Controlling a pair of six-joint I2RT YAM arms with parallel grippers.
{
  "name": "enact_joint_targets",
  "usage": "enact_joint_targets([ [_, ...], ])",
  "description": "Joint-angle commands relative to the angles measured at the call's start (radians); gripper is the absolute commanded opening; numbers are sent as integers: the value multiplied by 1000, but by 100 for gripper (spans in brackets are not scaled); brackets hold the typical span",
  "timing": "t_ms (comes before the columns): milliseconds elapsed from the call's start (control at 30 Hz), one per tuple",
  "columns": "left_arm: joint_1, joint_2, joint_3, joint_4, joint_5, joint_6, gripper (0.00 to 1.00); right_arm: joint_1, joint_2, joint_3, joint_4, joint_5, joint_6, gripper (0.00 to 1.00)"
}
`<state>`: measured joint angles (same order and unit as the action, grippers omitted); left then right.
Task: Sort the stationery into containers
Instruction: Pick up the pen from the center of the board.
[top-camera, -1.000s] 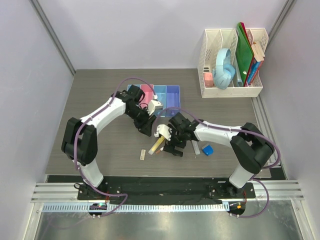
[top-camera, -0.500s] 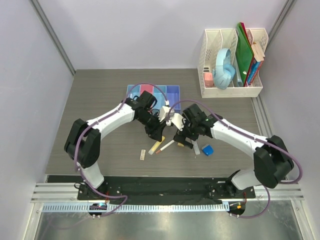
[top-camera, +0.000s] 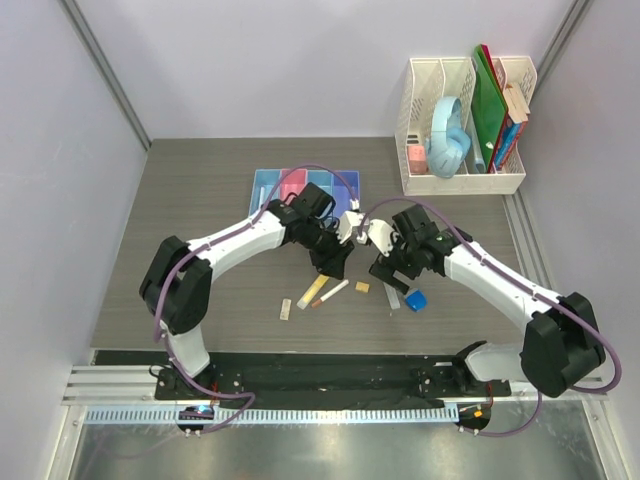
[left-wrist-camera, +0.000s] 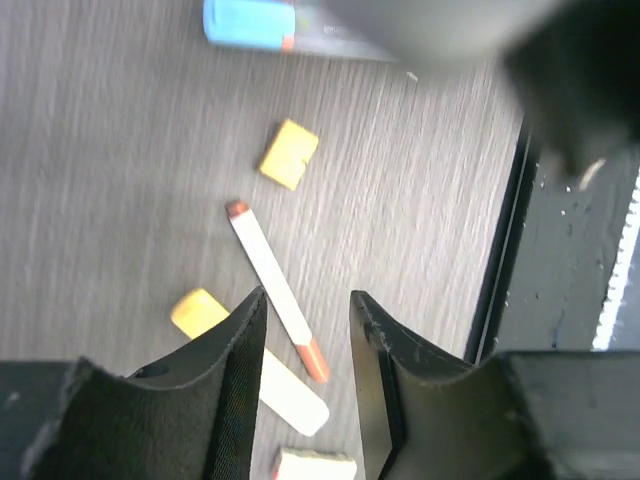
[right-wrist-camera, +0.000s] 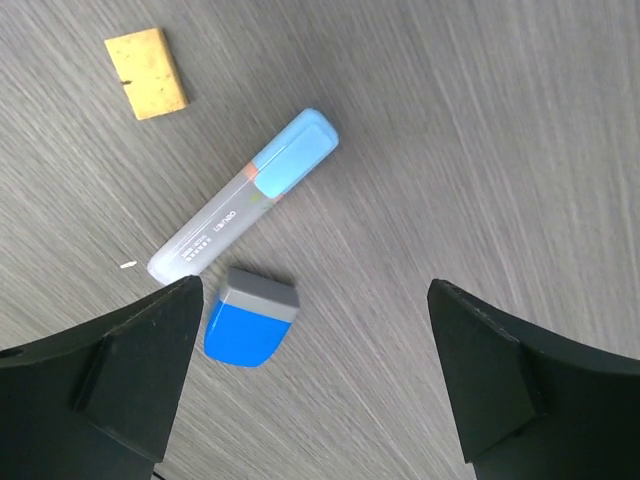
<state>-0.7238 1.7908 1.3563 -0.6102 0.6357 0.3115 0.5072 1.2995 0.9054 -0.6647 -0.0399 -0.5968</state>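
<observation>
The stationery lies in a loose row near the table's front: beige block (top-camera: 286, 309), yellow marker (top-camera: 313, 291), thin white pen (top-camera: 333, 292), orange block (top-camera: 362, 287), pale blue stick (top-camera: 392, 297) and blue wedge (top-camera: 415, 299). My left gripper (top-camera: 335, 262) hovers over the pen (left-wrist-camera: 275, 285); its jaws (left-wrist-camera: 308, 297) are narrowly open and hold nothing. The marker (left-wrist-camera: 200, 310) lies just left of them. My right gripper (top-camera: 385, 270) is wide open (right-wrist-camera: 315, 290) above the wedge (right-wrist-camera: 250, 328) and the stick (right-wrist-camera: 245, 195). The containers (top-camera: 305, 185) sit farther back.
A white mesh file rack (top-camera: 460, 130) with headphones, green folders and books stands at the back right. The black base rail (top-camera: 320, 375) runs along the table's near edge. Grey walls close in on both sides.
The left gripper moved right and nearer, from beside the containers to over the pen, closing slightly. The right gripper shifted right, from the marker to the blue stick and wedge.
</observation>
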Motion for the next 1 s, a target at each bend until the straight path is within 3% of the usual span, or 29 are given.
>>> enact_joint_targets([
  [0,26,15,1,-135,-33,-2,40,-6,-48,6,68,-64,25,100],
  [300,46,42,83,-174,-48,-12,40,132,-83,20,-26,-179,-32,100],
  [667,46,45,9,-177,-22,20,40,96,-295,-69,220,106,64,100],
  [833,23,41,-37,-163,-36,15,39,44,-296,-66,330,282,74,100],
  [967,-5,45,-74,-122,-56,-11,39,-33,-287,-33,378,311,104,100],
])
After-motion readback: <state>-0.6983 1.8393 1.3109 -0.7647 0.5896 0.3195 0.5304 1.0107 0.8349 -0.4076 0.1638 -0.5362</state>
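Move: The pen lies nearly under the left hand, about 3 cm to its left, 1 cm ahead and some 10 cm below. At that same depth, the yellow highlighter lies roughly 7 cm left and 2 cm ahead of the hand, the small yellow block about 4 cm right and 3 cm ahead. From the right hand the pen is about 21 cm left, 1 cm back and 8 cm down. Half-open left hand sinks left and back some 6 cm towards the pen; right backs left, then rises forward. ##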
